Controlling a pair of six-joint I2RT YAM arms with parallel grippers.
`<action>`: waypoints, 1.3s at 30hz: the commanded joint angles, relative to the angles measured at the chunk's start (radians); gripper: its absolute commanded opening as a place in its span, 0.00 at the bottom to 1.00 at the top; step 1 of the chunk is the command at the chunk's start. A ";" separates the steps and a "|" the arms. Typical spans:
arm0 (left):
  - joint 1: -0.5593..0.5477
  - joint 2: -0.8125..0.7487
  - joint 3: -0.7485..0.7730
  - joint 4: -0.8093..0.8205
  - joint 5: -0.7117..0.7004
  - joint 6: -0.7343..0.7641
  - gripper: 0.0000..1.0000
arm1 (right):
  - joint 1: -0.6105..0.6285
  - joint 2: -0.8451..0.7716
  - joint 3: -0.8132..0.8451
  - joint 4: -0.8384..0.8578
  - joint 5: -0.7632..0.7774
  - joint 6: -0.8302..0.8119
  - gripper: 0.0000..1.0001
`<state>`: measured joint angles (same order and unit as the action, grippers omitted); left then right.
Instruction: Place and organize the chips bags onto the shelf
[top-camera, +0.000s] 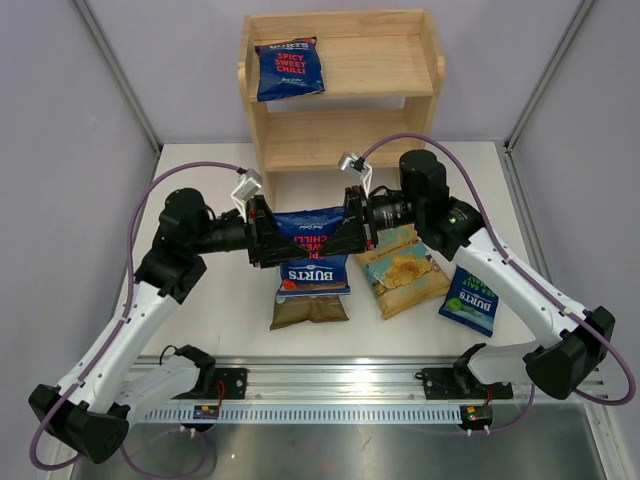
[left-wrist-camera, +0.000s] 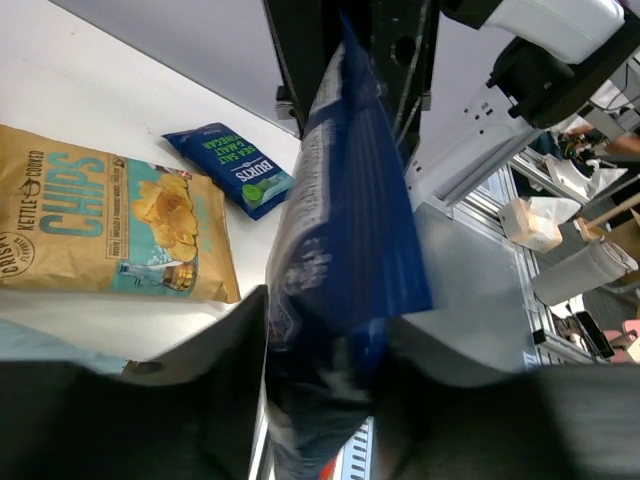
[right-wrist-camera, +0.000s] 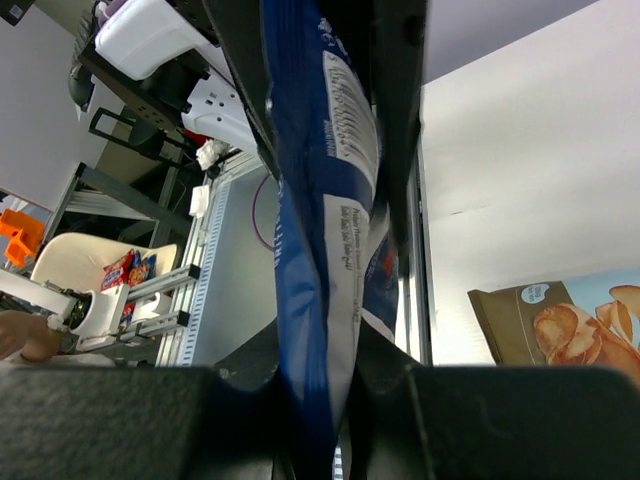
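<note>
A dark blue Burts chips bag (top-camera: 310, 222) with red lettering hangs above the table, stretched between both grippers. My left gripper (top-camera: 262, 232) is closing on its left end; in the left wrist view the bag (left-wrist-camera: 345, 230) fills the gap between my left gripper's (left-wrist-camera: 325, 400) jaws. My right gripper (top-camera: 358, 222) is shut on the bag's right end, and the bag (right-wrist-camera: 320, 200) is pinched in my right gripper (right-wrist-camera: 318, 400). The wooden shelf (top-camera: 340, 135) stands at the back. Another red-lettered Burts bag (top-camera: 289, 68) leans on its upper tier; the lower tier is bare.
A larger blue-and-olive bag (top-camera: 312, 290) lies on the table under the held bag. To its right lies a yellow-and-teal chips bag (top-camera: 402, 270) (left-wrist-camera: 110, 225) (right-wrist-camera: 560, 320), then a small green-marked Burts bag (top-camera: 470, 300) (left-wrist-camera: 232, 168). Grey walls enclose the table.
</note>
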<state>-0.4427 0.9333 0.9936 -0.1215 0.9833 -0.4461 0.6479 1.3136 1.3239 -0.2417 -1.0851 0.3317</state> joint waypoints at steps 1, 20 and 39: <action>-0.022 -0.002 0.060 -0.007 0.008 0.036 0.34 | 0.002 0.009 0.061 -0.045 -0.007 -0.028 0.22; -0.025 -0.004 0.203 -0.026 -0.395 -0.140 0.08 | -0.011 -0.247 -0.159 0.023 0.723 0.078 0.99; -0.025 0.084 0.030 0.827 -0.518 -0.841 0.09 | 0.050 -0.260 -0.546 1.110 0.651 0.596 1.00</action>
<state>-0.4660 0.9810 1.0435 0.4480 0.5114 -1.1091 0.6666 1.0241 0.7528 0.6361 -0.4786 0.8742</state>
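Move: The Burts chilli bag hangs between the grippers: its middle lies about 5 cm to the right of the left hand, 2 cm back and 2 cm lower. From the right hand, whose shut fingers already hold its other edge, it is about 6 cm to the left, 2 cm back and 2 cm below. Counted from the left hand, the cassava bag lies about 10 cm ahead, 4 cm right and 33 cm below, and the shelf some 35 cm ahead, 10 cm right and 12 cm lower. Almost in place at first, the left hand finishes closing and pinches the near edge of the Burts bag; the right fingers then spread wide and let go of theirs, that hand pulling forward, then to its right. Then the left hand carries the bag up about 14 cm and 5 cm forward, turning counter-clockwise and tipping its fingers up some 30 degrees; the empty right hand tips its fingers up too. ##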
